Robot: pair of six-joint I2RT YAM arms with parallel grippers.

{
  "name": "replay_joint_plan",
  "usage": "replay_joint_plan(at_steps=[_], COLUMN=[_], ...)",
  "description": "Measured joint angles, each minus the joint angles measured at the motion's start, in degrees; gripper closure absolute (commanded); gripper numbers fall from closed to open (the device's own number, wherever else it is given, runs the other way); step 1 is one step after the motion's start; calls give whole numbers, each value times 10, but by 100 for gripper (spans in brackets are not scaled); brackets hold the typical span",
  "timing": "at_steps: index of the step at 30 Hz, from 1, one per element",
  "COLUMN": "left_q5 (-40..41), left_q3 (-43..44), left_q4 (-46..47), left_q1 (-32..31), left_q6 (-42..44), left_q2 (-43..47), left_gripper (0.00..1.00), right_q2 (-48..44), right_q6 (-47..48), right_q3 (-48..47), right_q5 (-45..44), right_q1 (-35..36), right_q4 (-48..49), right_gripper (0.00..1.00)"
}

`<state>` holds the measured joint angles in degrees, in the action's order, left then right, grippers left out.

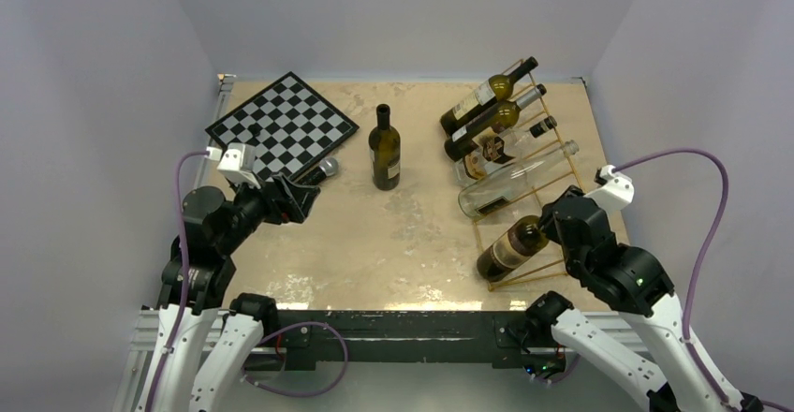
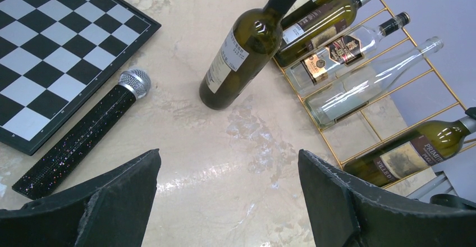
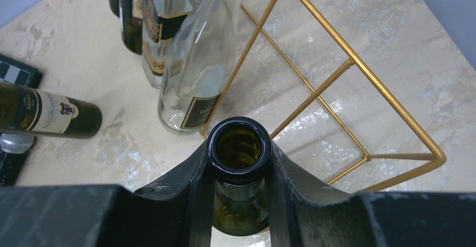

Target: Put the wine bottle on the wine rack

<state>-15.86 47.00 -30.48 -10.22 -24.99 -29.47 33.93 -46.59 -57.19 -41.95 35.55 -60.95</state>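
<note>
A dark green wine bottle (image 1: 510, 248) lies slanted in the nearest slot of the gold-rod wine rack (image 1: 524, 276), its base toward the table's middle. My right gripper (image 1: 548, 225) is shut on this bottle's neck. In the right wrist view the open mouth (image 3: 239, 143) sits between the black fingers (image 3: 196, 185), with rack rods (image 3: 352, 62) behind. The left wrist view shows the same bottle (image 2: 415, 151) at the rack's (image 2: 326, 143) near end. My left gripper (image 2: 229, 156) hangs open over bare table, holding nothing (image 1: 300, 197).
A second dark wine bottle (image 1: 384, 150) stands upright mid-table. Several other bottles, dark and clear (image 1: 515, 183), fill the rack's farther slots. A chessboard (image 1: 281, 122) lies at the back left with a black microphone (image 1: 314, 173) beside it. Walls close in on three sides.
</note>
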Motion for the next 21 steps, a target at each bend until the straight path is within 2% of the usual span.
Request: replay_joint_plan(at_steps=[5, 8, 15, 18, 21], left_q5=[-2, -2, -5, -6, -9], left_q3=[-1, -1, -1, -2, -5], left_q4=[0, 0, 1, 4, 6], left_q1=[0, 0, 0, 0, 0], left_q6=[0, 0, -2, -6, -10], left_q2=[-8, -12, -16, -17, -17], left_gripper=[5, 5, 5, 5, 5], right_q2=[-19, -33, -51, -51, -51], right_q6=[-59, -119, -208, -226, -237], right_q3=[11, 19, 67, 70, 69], right_q5=[-26, -52, -58, -55, -55], right_q1=[-2, -3, -2, -3, -2], right_q4=[-28, -60, -133, -151, -164], right_gripper=[76, 59, 47, 38, 35])
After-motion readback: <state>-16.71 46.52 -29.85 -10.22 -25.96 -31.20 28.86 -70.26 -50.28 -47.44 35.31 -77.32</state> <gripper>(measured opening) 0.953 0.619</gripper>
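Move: The right hand holds the wine bottle by its neck, tilted over the rack's nearest slot; the near end of the top rail, where the neck goes, is about 5 cm right, 3 cm back and 5 cm below. The clear bottle's middle is some 10 cm left and 6 cm ahead, the whiskey bottle's about 13 cm left and 14 cm ahead. From the left hand, that rail end is roughly 63 cm right, 5 cm back. The right hand swings the held neck right and back towards the rail, then opens, sinking about 4 cm more. ##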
